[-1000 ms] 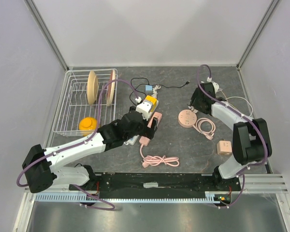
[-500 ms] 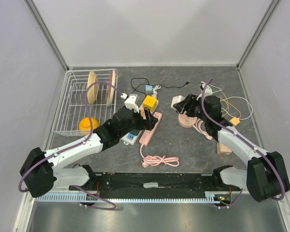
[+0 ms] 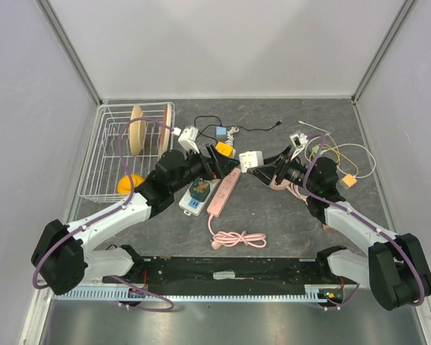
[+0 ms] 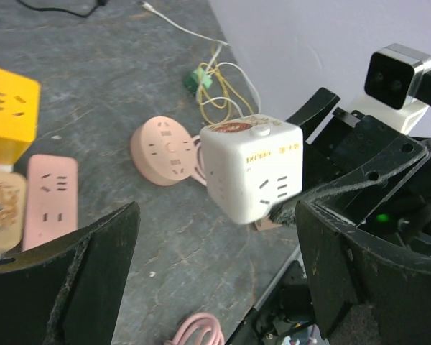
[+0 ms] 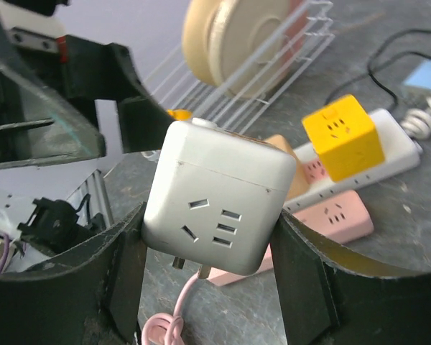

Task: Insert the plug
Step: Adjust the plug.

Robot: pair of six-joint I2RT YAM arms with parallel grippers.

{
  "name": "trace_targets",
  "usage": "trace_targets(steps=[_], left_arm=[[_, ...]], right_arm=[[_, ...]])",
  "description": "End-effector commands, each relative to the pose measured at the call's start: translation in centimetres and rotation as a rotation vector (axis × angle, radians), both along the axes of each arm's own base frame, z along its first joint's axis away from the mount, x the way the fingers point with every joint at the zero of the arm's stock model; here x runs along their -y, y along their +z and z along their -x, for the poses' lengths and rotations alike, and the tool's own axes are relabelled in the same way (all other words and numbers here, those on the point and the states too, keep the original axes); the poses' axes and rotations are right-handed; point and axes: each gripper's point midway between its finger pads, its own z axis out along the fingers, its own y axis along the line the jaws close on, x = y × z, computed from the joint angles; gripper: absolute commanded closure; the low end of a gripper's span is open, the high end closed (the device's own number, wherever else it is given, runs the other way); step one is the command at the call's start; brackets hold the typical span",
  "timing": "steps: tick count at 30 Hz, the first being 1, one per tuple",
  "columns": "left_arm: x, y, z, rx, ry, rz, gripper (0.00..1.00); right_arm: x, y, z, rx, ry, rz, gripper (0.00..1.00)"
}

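A white cube plug (image 5: pixel 219 198) hangs above the table with its two metal prongs pointing down, and my right gripper (image 5: pixel 210 228) is shut on its sides. From above, the cube (image 3: pixel 251 159) hovers just right of the pink power strip (image 3: pixel 225 190), which lies flat with its sockets facing up. My left gripper (image 4: pixel 215 269) is open and empty, and it faces the cube (image 4: pixel 251 169) from the left with a gap between them. Seen from overhead, the left gripper (image 3: pixel 217 162) sits over the strip's far end.
A yellow cube (image 3: pixel 225 149) sits on a white strip (image 5: pixel 388 144). This white strip (image 3: pixel 194 195) lies left of the pink one. A round pink socket (image 4: pixel 165 141), loose cables (image 3: pixel 330 152), a coiled pink cord (image 3: pixel 237 238) and a wire dish rack (image 3: pixel 122 154) surround the centre.
My right arm has swung left to the table's centre, carrying the white cube. My left gripper has lifted off the strips and turned toward the cube.
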Motion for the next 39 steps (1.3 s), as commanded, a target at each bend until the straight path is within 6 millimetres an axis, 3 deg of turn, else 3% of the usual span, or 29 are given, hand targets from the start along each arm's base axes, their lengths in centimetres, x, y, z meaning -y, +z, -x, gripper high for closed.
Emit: trace_targets(steps=[1, 7, 16, 22, 28, 31, 32, 35, 36, 37, 38, 39], left_arm=[[1.9, 4.6, 0.3, 0.041, -0.084, 0.125, 0.05], [3.1, 5.1, -0.1, 0.033, -0.119, 0.108, 0.05], [4.6, 2.3, -0.3, -0.028, -0.119, -0.078, 0.05], [5.0, 1.0, -0.1, -0.039, -0.071, -0.209, 0.11], [5.8, -0.3, 0.2, -0.051, -0.054, -0.265, 0.23], [6.6, -0.7, 0.8, -0.060, -0.077, -0.275, 0.35], [6.7, -0.7, 0.9, -0.059, -0.079, -0.276, 0.43], [6.6, -0.4, 0.8, -0.017, -0.082, -0.287, 0.59], [6.5, -0.3, 0.6, 0.037, -0.085, -0.304, 0.65], [6.1, 0.3, 0.6, 0.083, -0.088, -0.309, 0.79], [5.9, 1.0, 0.3, 0.139, -0.081, -0.305, 0.84], [5.4, 0.9, -0.2, 0.229, -0.070, -0.338, 0.87]], right_arm=[[-1.6, 4.1, 2.0, 0.231, 0.145, -0.034, 0.99], [-2.2, 3.5, 1.7, 0.243, 0.149, 0.021, 0.99], [-2.4, 3.5, 1.2, 0.266, 0.125, 0.067, 0.99], [-2.6, 3.4, 1.0, 0.276, 0.110, 0.091, 0.99], [-2.8, 2.8, 0.8, 0.281, 0.101, 0.129, 0.99], [-2.8, 2.6, 0.7, 0.285, 0.083, 0.142, 0.99], [-2.7, 2.6, 0.6, 0.291, 0.077, 0.148, 0.99], [-2.6, 2.6, 0.6, 0.298, 0.072, 0.168, 0.92], [-2.5, 2.2, 0.7, 0.278, 0.076, 0.182, 0.82], [-2.5, 2.5, 0.7, 0.284, 0.082, 0.190, 0.73], [-2.5, 2.5, 0.8, 0.287, 0.089, 0.205, 0.61], [-2.3, 2.0, 1.1, 0.258, 0.098, 0.225, 0.36]])
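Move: The white plug is already clamped in the right fingers, its middle about 1 cm ahead and 1 cm left of that hand's point. From the open left hand it lies roughly 7 cm to the right and 2 cm ahead, about level. Counted from the left hand and well below it, the yellow plug stands some 15 cm straight ahead, 15 down; the pink power strip about 3 cm ahead, 18 down; the round pink socket around 9 ahead, 19 right, 19 down. The white plug, still held by the right hand, is taken by the left from the opposite side: the left hand goes about 5 cm right, first rising a little, then sinking below its start while rolling nearly 20 degrees, left side up. Its wide-open fingers close on the plug's sides and pinch it. The right hand keeps its grip, easing slightly left, back and down with a small tilt. ##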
